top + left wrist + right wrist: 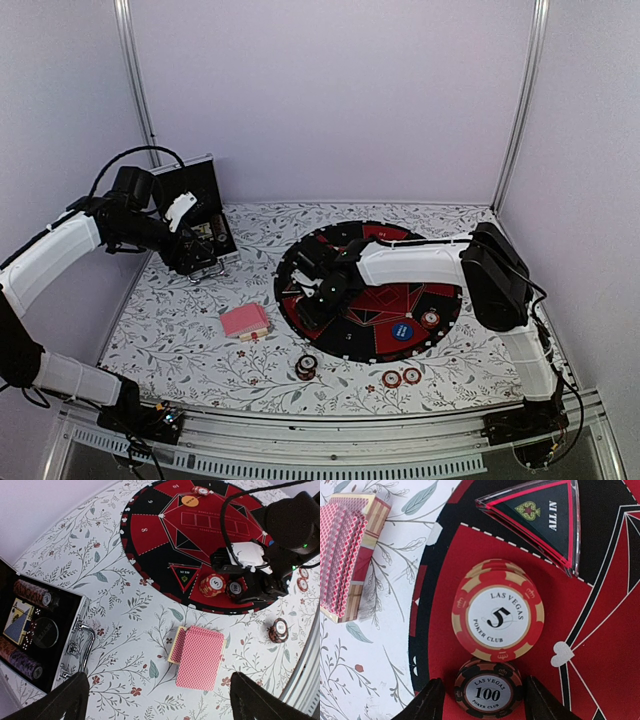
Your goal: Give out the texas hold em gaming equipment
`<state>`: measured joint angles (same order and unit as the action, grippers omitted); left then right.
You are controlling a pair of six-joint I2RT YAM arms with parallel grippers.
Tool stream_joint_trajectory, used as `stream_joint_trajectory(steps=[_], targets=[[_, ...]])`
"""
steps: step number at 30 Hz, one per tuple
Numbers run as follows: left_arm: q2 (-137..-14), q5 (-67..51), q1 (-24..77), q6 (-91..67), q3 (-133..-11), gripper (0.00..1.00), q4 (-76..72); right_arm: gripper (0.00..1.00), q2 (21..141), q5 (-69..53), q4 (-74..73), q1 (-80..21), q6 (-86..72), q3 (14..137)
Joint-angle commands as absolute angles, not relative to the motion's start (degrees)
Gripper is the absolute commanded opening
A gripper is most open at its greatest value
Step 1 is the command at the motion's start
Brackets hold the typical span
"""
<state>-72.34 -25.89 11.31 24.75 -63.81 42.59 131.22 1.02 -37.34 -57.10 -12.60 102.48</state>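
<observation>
On the round red-and-black mat (pixel 440 345), a stack of red-and-white "5" poker chips (pixel 497 612) lies just beyond a dark "100" chip stack (pixel 489 692). My right gripper (pixel 484 680) straddles the "100" stack, open, with a small gap on each side. The pink-backed playing cards (pixel 200 657) lie as a stack on the floral cloth, left of the mat (pixel 150 535). My left gripper (pixel 159 680) hangs wide open above them, holding nothing. In the top view it (pixel 200 262) is next to the case. A blue button disc (pixel 402 331) and an orange one (pixel 189 500) rest on the mat.
The open black case (pixel 30 630), with chip rows inside, stands at the far left. A clear "ALL IN" triangle (pixel 540 515) lies on the mat. Loose chips sit on the cloth near the front edge (pixel 306 367) (pixel 400 378). My right arm (pixel 420 262) spans the mat.
</observation>
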Motion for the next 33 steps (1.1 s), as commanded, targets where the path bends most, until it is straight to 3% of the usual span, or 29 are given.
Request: stream_joint_trajectory(steps=[1, 17, 25, 33], targets=[[-71.7, -26.9, 11.9, 24.2, -65.2, 1.0, 43.7, 0.59, 130.5, 3.2, -37.7, -57.0, -12.6, 102.8], [-71.3, -26.5, 11.9, 24.4, -65.7, 1.0, 44.3, 0.59, 116.0, 3.6, -41.5, -62.4, -15.3, 94.1], [-71.2, -26.3, 11.9, 24.1, -65.7, 1.0, 44.3, 0.76, 114.1, -2.3, -39.9, -67.2, -18.1, 89.1], [-71.0, -25.9, 11.9, 24.1, -66.0, 1.0, 44.4, 0.82, 117.8, -4.9, -39.6, -69.3, -17.2, 90.9]])
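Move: Behind the right hand lies the black chip stack it makes for, about 12 cm back, 2 cm left and at nearly the same height. The red 5 stack stands 3 cm ahead and 3 cm left of this hand, the All In triangle some 9 cm ahead and 5 cm left; the cards lie level with it, about 15 cm left. From the left hand the black stack is about 14 cm back, 23 cm right and 19 cm below. Lifting off the black 100 chip already set down on the mat, the right hand first climbs about 7 cm, then sweeps back some 13 cm towards the black chip stack near the table's front edge, sinking a little as it arrives over it. The fingers, already parted, open wider on the way, and the wrist turns roughly 10 degrees counter-clockwise. ##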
